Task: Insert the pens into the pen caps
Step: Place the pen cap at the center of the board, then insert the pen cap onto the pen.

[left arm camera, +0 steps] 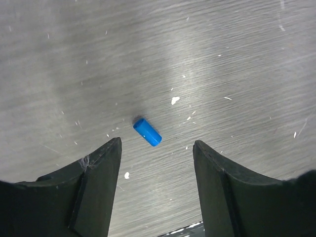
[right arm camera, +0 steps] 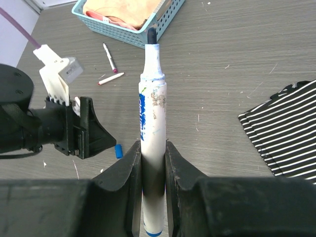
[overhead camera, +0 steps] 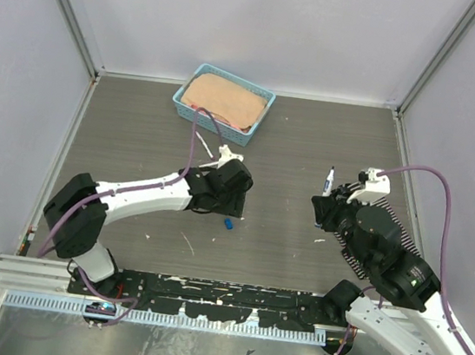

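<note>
My right gripper point(right arm camera: 153, 148) is shut on a pen point(right arm camera: 152, 98) with a white barrel, blue print and a dark tip. It holds the pen upright above the table point(overhead camera: 294, 150), and the same pen point(overhead camera: 329, 182) also shows in the top view. A blue pen cap point(left arm camera: 147, 132) lies on its side on the table. My left gripper point(left arm camera: 157, 145) hovers over it, open, with the cap just ahead of its fingertips and nothing between them. Two more pens point(right arm camera: 109, 57) lie near the basket, one with a maroon tip and one point(right arm camera: 111, 78) with a red tip.
A light blue basket point(overhead camera: 184, 93) with a tan cloth inside stands at the back of the table. A black-and-white striped cloth point(right arm camera: 286, 128) lies to the right, beneath my right arm. Grey walls enclose the table on three sides.
</note>
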`<state>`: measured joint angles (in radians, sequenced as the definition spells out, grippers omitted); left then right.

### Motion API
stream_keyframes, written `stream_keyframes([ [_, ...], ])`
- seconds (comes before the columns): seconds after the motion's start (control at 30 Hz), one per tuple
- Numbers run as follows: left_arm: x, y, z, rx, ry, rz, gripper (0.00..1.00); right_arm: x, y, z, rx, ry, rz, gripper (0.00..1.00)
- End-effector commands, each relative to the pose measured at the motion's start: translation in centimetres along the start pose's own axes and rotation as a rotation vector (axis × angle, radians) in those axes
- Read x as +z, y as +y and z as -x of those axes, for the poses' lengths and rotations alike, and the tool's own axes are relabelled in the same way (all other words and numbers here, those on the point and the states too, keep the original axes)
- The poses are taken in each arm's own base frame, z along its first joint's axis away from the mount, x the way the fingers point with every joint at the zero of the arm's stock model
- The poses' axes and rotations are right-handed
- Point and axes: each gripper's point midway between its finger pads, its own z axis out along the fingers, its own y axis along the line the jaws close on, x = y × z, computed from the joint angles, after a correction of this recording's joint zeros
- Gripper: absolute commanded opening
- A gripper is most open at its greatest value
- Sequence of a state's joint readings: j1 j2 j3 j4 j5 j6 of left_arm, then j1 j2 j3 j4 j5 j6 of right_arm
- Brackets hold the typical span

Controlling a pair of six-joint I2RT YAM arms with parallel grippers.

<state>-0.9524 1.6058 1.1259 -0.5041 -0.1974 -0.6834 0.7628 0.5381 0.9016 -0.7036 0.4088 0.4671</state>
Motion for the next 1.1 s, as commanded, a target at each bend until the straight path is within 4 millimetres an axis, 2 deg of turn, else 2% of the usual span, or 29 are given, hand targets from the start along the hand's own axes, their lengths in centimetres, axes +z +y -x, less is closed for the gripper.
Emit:
stream_keyframes([
  [0.0, 1.5, 0.9, -2.6, -0.257, 0.018, 0.138, 0.66, -0.4, 0.0, 1.6, 0.054, -0.059, -0.011, 0.04],
  [0.3, 3.6, 1.6, -4.8, -0.303, 0.056, 0.245, 0.65, -0.5, -0.6, 1.1, 0.065, -0.048, -0.036, 0.04],
  [0.5, 4.1, 1.8, -5.1, -0.317, 0.047, 0.247, 0.57, -0.7, -0.9, 0.7, 0.081, -0.047, -0.039, 0.04],
  [0.73, 4.9, 1.2, -4.8, -0.323, 0.045, 0.237, 0.55, -0.7, -0.9, 0.5, 0.076, -0.034, -0.044, 0.04],
  [1.07, 5.6, 1.4, -5.5, -0.324, 0.071, 0.262, 0.41, -0.8, -1.1, 0.4, 0.078, -0.031, -0.049, 0.04],
])
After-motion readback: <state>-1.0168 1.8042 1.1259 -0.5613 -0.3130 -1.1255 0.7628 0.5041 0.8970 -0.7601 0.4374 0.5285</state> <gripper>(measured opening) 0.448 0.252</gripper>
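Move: The blue pen cap lies loose on the board some 8 cm below the left hand and about 2 cm nearer the base, with no real sideways offset. From that hand, the white pen is roughly 14 cm ahead and 7 cm left, and the pink-tipped pen some 20 cm ahead and 10 cm left, both 8 cm down. From the right hand, the cap is around 20 cm left, 2 cm ahead and 27 cm below. Bring the left gripper back down over the blue pen cap, about 7 cm lower and slightly back, turning it some 20 degrees counter-clockwise on the way. Pause just above the board, then sink the last centimetre while narrowing the fingers around the cap, a fingertip on either side, without closing fully. ##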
